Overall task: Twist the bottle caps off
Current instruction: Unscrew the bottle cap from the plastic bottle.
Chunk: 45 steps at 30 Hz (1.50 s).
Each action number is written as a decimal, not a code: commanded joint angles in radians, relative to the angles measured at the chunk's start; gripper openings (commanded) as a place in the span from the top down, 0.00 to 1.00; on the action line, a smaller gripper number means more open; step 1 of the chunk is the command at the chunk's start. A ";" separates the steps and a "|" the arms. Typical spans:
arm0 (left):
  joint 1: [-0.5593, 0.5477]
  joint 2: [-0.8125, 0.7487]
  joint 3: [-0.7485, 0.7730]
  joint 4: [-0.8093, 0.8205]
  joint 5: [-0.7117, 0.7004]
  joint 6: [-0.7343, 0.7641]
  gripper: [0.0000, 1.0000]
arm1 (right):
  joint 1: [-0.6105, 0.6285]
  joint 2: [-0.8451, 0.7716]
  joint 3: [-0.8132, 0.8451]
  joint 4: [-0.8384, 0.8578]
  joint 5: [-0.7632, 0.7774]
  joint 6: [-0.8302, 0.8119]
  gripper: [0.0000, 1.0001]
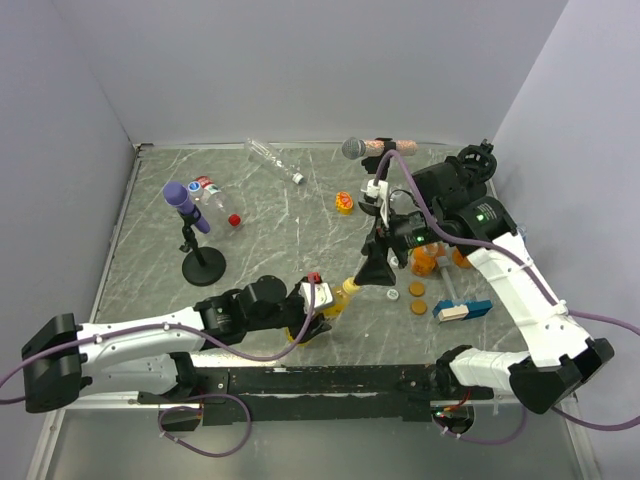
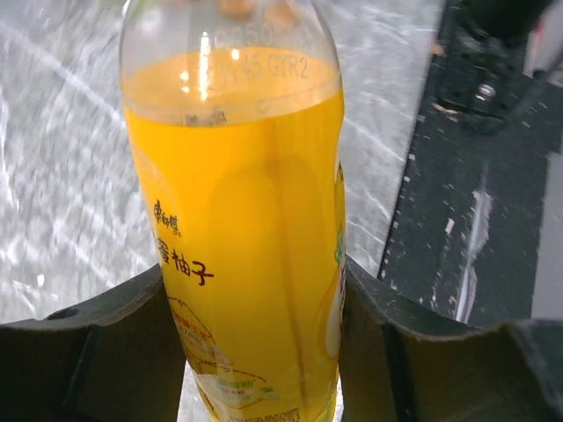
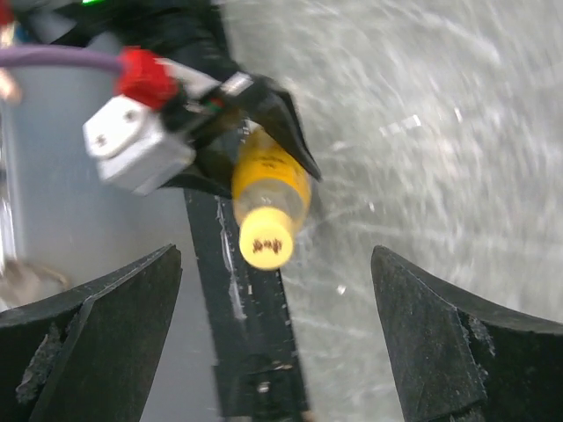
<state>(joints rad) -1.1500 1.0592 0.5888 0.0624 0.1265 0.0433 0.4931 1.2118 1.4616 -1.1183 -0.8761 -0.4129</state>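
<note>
My left gripper [image 2: 255, 352] is shut on the body of the yellow-orange juice bottle [image 2: 233, 202], holding it tilted near the table's front edge [image 1: 336, 298]. Its pale yellow cap [image 3: 266, 241] sits on the neck and faces the right wrist camera. My right gripper [image 3: 277, 338] is open, its jaws wide apart, just off the cap end and touching nothing [image 1: 376, 268]. A clear bottle [image 1: 213, 199] with a red cap [image 1: 234, 220] lies at the back left. Another clear bottle [image 1: 268, 156] lies further back.
A purple microphone [image 1: 186, 204] stands on a black round base [image 1: 203, 268] at the left. A second microphone [image 1: 366, 147] is held up on a black stand at the back. Orange items [image 1: 426, 262], two brown discs [image 1: 417, 297], a white ring [image 1: 391, 295] and a blue-white block [image 1: 462, 310] lie at the right.
</note>
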 commanded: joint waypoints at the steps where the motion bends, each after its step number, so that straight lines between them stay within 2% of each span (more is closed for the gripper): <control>1: -0.005 0.041 0.104 0.070 -0.123 -0.132 0.94 | -0.014 0.002 -0.036 -0.008 0.138 0.237 0.05; 4: -0.014 0.102 0.157 0.050 -0.169 -0.157 0.94 | -0.016 0.020 -0.044 -0.017 0.164 0.263 0.05; 7: -0.024 0.137 0.184 0.051 -0.180 -0.157 0.94 | -0.018 0.058 -0.030 -0.035 0.167 0.273 0.12; 17: -0.028 0.153 0.195 0.059 -0.182 -0.152 0.94 | -0.036 0.117 -0.020 -0.046 0.106 0.273 0.51; 23: -0.028 0.157 0.200 0.051 -0.179 -0.151 0.94 | -0.036 0.111 -0.020 -0.046 0.097 0.261 0.54; 27: -0.028 0.147 0.186 0.050 -0.166 -0.140 0.94 | -0.036 0.111 -0.006 -0.060 0.075 0.218 0.74; 31: -0.025 0.116 0.175 0.028 -0.096 -0.093 0.94 | -0.015 0.106 -0.010 -0.080 0.057 0.084 0.83; 34: -0.011 0.076 0.166 0.010 0.020 -0.056 0.94 | 0.018 0.097 -0.018 -0.110 0.008 -0.084 0.88; 39: 0.061 -0.002 0.100 0.022 0.261 0.062 0.94 | 0.085 0.043 -0.026 -0.189 -0.109 -0.534 0.89; 42: 0.111 -0.034 0.069 0.054 0.355 0.086 0.94 | 0.130 -0.056 -0.124 -0.030 -0.069 -0.601 0.89; 45: 0.131 -0.044 0.068 0.039 0.372 0.110 0.94 | 0.151 -0.077 -0.129 0.035 -0.041 -0.612 0.89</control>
<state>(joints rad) -1.0534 1.0672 0.6430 -0.0185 0.3630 0.0837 0.6159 1.1995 1.3434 -1.1576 -0.8864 -0.8600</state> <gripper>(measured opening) 0.595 0.401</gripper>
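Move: The yellow cap on the held bottle is about 2 cm back, 2 cm left and 5 cm below the open right gripper. From the left gripper, still holding the bottle, the cap is some 3 cm ahead, 8 cm right and 9 cm above. On the table, 28 cm below the right gripper, lie a white cap 6 cm ahead and 6 cm right of it, and two brown caps about 5 cm ahead and 13 cm right. Lower the right gripper about 5 cm and slightly forward over the cap, rolling it clockwise seen from behind the hand, while the left keeps its hold and brings the bottle forward and right. Hold both there, close the right fingers to pinch the cap, then twist it counter-clockwise some 45 degrees, the right hand backing 5 cm as the left draws the bottle back and left, swivelling clockwise. ##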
